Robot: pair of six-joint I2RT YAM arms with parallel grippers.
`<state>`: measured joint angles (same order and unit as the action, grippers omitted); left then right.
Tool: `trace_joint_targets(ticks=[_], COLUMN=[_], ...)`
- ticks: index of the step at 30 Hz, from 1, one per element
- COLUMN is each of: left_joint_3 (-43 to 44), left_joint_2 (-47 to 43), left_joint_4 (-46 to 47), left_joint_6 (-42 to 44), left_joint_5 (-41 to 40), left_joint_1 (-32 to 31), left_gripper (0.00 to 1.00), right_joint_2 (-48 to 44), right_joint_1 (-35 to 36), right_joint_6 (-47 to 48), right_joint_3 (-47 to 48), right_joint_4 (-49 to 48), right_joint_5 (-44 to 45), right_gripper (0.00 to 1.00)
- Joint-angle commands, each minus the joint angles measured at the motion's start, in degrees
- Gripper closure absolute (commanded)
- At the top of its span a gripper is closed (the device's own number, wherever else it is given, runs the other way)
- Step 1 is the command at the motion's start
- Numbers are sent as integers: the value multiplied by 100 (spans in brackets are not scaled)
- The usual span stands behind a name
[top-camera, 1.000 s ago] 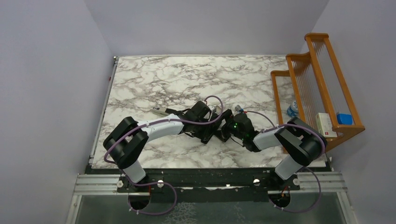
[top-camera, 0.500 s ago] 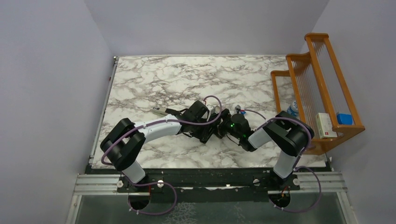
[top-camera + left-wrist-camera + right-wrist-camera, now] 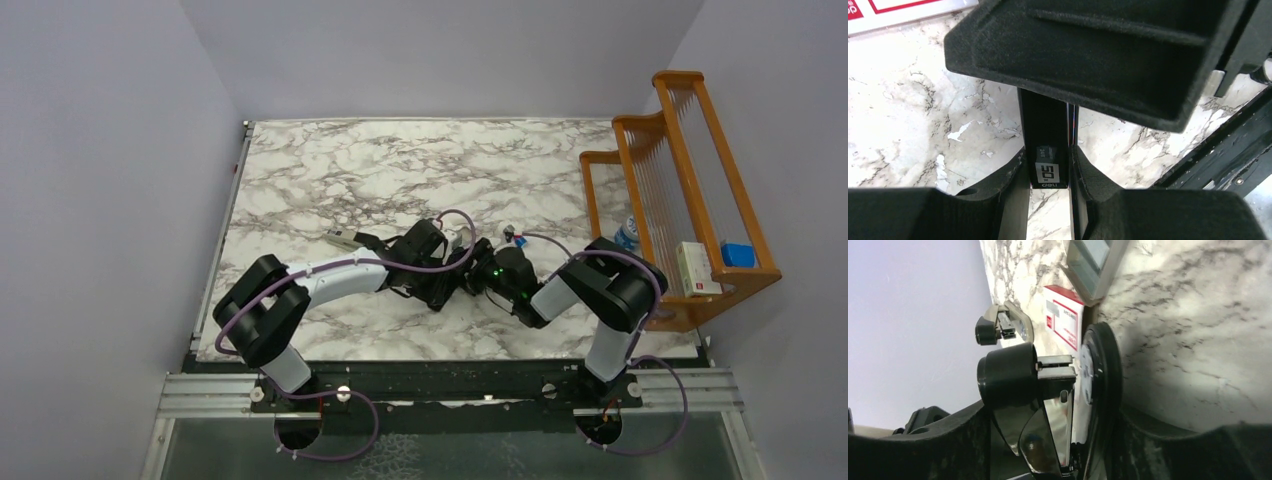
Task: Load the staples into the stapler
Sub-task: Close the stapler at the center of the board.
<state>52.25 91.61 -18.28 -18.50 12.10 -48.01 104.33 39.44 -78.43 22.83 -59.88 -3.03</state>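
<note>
The black stapler [image 3: 458,283] stands on its base mid-table, where both arms meet. My left gripper [image 3: 1048,162] is shut on its narrow body [image 3: 1044,120], which bears a "50" label, and both pads press its sides. My right gripper [image 3: 1048,425] has its fingers against the stapler's head [image 3: 1008,372], one on the black top and one on the base. The chrome magazine shows between them. The staples' white-and-red box [image 3: 1064,322] lies just beyond. Beside it is a silvery-grey strip [image 3: 1091,265] that looks like staples.
A wooden rack [image 3: 700,190] stands at the table's right edge. It holds a white-and-red box [image 3: 697,268], a blue item [image 3: 737,254] and a small blue-and-white cylinder [image 3: 625,235]. A small grey object [image 3: 343,238] lies left of the left wrist.
My right arm has shifted slightly at the stapler, and its jaws have narrowed around the stapler's head. My left gripper has kept its hold and barely moved.
</note>
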Motion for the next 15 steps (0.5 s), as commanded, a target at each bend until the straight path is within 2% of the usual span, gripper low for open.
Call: trace_joint_targets(ticks=[1,3,5,6,12,15], left_joint_3=[97,174,274,326,605,749], left_joint_2=[-150,-136,-81,-46,96,154], left_joint_4=[-575,-672,-758,-794,-1108,-1333], left_joint_6=[559,704,821,884,1401,1819], left_joint_5=[301,231,190,196,91,458], left_joint_1=[-204,-203,-206,-201,-161,-140], left_gripper=[100,100,100,100,100,100], right_joint_2=[-233,-571,-963,-1183,-2764,-3670], right_joint_1=[-86,-96,-114,-113,-153,-156], right_joint_6=[794,957,1088,1127,1155,1410], right_joint_3=[-177,-221,-187,-204,-357,-255], right_joint_4=[654,1038,1673,1989,4064,5033], right_joint_5=[761,895,965,1011,1793,2432], right_gripper=[29,22,6,2,0,0])
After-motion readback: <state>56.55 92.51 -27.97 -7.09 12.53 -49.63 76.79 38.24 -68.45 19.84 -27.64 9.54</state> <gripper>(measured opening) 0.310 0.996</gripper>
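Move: The left hand already grips the rear end of the black stapler, whose middle lies about 4 cm ahead and 3 cm right of it. The stapler's front is between the right fingers, putting its middle some 3 cm back and 3 cm left of the right hand. From the right hand, the staple box sits roughly 2 cm ahead and 6 cm left, the grey tray 5 cm straight ahead, and the blue-ended tube 5 cm ahead and 10 cm right. The right fingers let go of the black stapler's head and base, opening fully. That hand first lifts about 2 cm, then swings away to the right, some 7 cm in all, its fingertips tipping down. The left hand keeps hold of the rear end, turning it about 10 degrees clockwise while easing 1 to 2 cm back and about 1 cm left. ##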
